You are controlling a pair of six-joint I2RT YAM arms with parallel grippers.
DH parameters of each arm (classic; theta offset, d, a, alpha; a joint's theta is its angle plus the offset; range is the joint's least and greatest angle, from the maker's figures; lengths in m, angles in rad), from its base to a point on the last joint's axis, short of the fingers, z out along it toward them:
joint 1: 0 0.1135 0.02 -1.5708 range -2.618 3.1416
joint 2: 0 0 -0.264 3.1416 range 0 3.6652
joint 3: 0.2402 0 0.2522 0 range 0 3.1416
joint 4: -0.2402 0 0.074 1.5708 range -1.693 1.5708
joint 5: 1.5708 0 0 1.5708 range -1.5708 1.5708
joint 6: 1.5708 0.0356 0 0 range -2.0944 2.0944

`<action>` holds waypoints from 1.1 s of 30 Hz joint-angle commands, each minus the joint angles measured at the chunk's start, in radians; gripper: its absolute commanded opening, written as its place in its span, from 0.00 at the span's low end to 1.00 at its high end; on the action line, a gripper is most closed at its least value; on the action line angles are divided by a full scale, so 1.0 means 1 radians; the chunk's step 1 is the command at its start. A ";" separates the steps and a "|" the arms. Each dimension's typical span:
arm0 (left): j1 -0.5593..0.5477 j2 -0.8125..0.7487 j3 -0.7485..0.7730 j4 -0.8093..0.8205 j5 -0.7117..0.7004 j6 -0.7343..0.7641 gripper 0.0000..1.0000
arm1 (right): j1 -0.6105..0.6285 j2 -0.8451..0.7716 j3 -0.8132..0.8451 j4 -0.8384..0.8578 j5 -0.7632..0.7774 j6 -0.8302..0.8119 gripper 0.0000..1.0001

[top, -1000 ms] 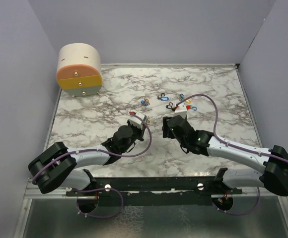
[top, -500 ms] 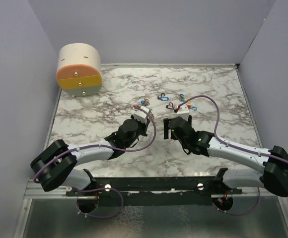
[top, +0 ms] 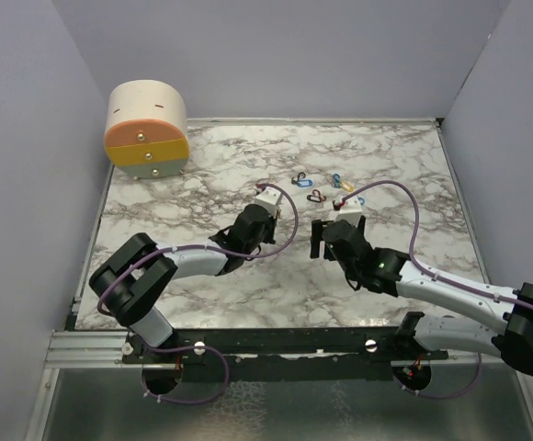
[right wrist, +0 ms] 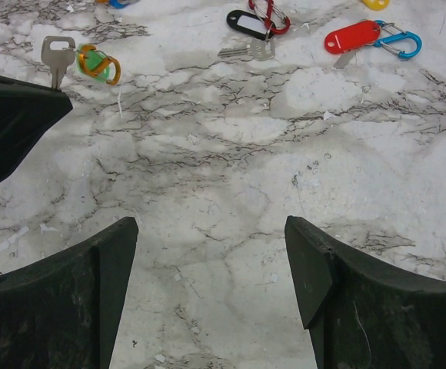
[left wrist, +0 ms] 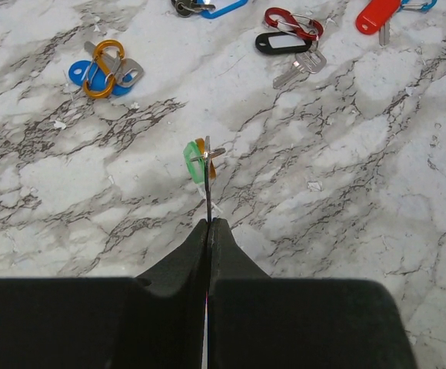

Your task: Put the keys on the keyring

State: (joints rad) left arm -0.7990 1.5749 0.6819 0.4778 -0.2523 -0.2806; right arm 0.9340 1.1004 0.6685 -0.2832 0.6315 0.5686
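My left gripper [left wrist: 208,223] is shut on a thin silver key [right wrist: 55,52], seen edge-on in the left wrist view. A green tag [left wrist: 191,161] and an orange keyring clip [right wrist: 104,68] hang from that key just above the marble. My right gripper [right wrist: 211,231] stands open over bare marble, nothing between its fingers, a little to the right of the left one. Beyond lie more keys: a blue tag with an orange clip [left wrist: 100,68], a black tag [right wrist: 246,21] with a red clip [right wrist: 270,14], and a red tag [right wrist: 351,36] with a blue clip [right wrist: 404,44]. From above, my left gripper [top: 269,193] and right gripper [top: 331,223] sit mid-table.
A round cream and orange drawer box [top: 147,129] stands at the far left corner of the marble table [top: 202,276]. Grey walls close in on the left, back and right. A yellow tag [right wrist: 375,3] lies at the far edge of the key cluster.
My left gripper has moved forward toward the key cluster, still holding the key. My right gripper has opened wider and shifted slightly right.
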 commanded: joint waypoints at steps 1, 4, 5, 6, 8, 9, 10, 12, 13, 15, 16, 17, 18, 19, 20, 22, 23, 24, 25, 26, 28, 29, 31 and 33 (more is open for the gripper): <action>0.015 0.051 0.059 -0.010 0.053 -0.014 0.00 | -0.006 -0.007 -0.009 0.019 0.031 0.002 0.78; 0.022 0.077 0.085 -0.016 0.063 -0.015 0.00 | -0.006 -0.001 -0.007 0.022 0.026 0.001 0.78; 0.023 0.082 0.094 -0.025 0.065 -0.016 0.00 | -0.006 -0.001 -0.009 0.024 0.024 0.001 0.78; 0.025 0.087 0.102 -0.036 0.064 -0.020 0.02 | -0.006 -0.001 -0.010 0.025 0.022 0.001 0.78; 0.030 0.091 0.115 -0.060 0.061 -0.029 0.14 | -0.006 -0.004 -0.013 0.027 0.021 0.001 0.78; 0.032 0.088 0.117 -0.070 0.057 -0.034 0.21 | -0.006 -0.007 -0.014 0.027 0.021 0.001 0.78; 0.033 0.083 0.116 -0.077 0.048 -0.040 0.27 | -0.006 -0.010 -0.016 0.027 0.021 0.001 0.78; 0.039 0.060 0.104 -0.086 0.027 -0.049 0.36 | -0.006 -0.015 -0.018 0.025 0.020 0.003 0.78; 0.040 0.045 0.096 -0.090 0.019 -0.054 0.40 | -0.006 -0.019 -0.018 0.022 0.020 0.003 0.78; 0.044 0.008 0.079 -0.101 0.004 -0.062 0.45 | -0.006 -0.028 -0.021 0.019 0.021 0.006 0.78; 0.045 -0.022 0.070 -0.110 -0.007 -0.067 0.47 | -0.006 -0.033 -0.024 0.020 0.021 0.007 0.78; 0.047 -0.048 0.062 -0.119 -0.022 -0.073 0.50 | -0.007 -0.037 -0.028 0.023 0.020 0.007 0.78; 0.047 -0.076 0.054 -0.133 -0.038 -0.080 0.52 | -0.006 -0.040 -0.031 0.026 0.020 0.007 0.78; 0.047 -0.104 0.044 -0.147 -0.055 -0.088 0.54 | -0.006 -0.044 -0.033 0.029 0.019 0.007 0.78; 0.047 -0.140 0.036 -0.162 -0.073 -0.100 0.60 | -0.006 -0.048 -0.037 0.032 0.020 0.007 0.79; 0.047 -0.217 0.018 -0.198 -0.114 -0.129 0.75 | -0.006 -0.056 -0.044 0.041 0.020 0.008 0.79; 0.047 -0.258 0.013 -0.227 -0.133 -0.143 0.78 | -0.006 -0.059 -0.047 0.048 0.018 0.008 0.79; 0.047 -0.299 0.008 -0.250 -0.146 -0.152 0.79 | -0.006 -0.062 -0.052 0.053 0.018 0.009 0.80; 0.047 -0.342 0.002 -0.272 -0.156 -0.159 0.79 | -0.006 -0.067 -0.056 0.059 0.019 0.012 0.80; 0.047 -0.382 -0.004 -0.296 -0.166 -0.173 0.91 | -0.006 -0.072 -0.062 0.064 0.019 0.015 0.80; 0.047 -0.467 -0.019 -0.333 -0.173 -0.188 0.96 | -0.006 -0.083 -0.070 0.070 0.023 0.025 0.80; 0.047 -0.505 -0.027 -0.354 -0.178 -0.197 0.99 | -0.006 -0.088 -0.073 0.071 0.025 0.030 0.80; 0.047 -0.579 -0.040 -0.398 -0.196 -0.219 0.99 | -0.007 -0.102 -0.083 0.071 0.034 0.040 0.81; 0.047 -0.644 -0.056 -0.441 -0.205 -0.239 0.99 | -0.006 -0.119 -0.093 0.065 0.051 0.055 0.81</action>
State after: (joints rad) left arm -0.7540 1.0313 0.6571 0.1619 -0.3950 -0.4587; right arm 0.9340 1.0218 0.5941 -0.2497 0.6319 0.5831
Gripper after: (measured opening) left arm 0.990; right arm 0.807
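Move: The shut left gripper still holds the green-tag keyring with its key. The spot to set it down is about 2 cm ahead, 1 cm right and some 7 cm below. On the table, the orange carabiner with blue tag lies roughly 7 cm ahead and 2 cm left, the black carabiner 10 cm ahead and 7 cm right, and the red carabiner 6 cm ahead and 11 cm right. From the right hand, the set-down spot is about 6 cm ahead, 15 cm left and 11 cm below. Ease the left gripper forward a couple of centimetres, slightly right and down, short of the other keyrings, and open the fingers wide to let go of the green-tag keyring. Then lift away about 14 cm, swinging some 8 cm left and back a little, the wrist turning counter-clockwise and its left side dipping by roughly 15 degrees. ##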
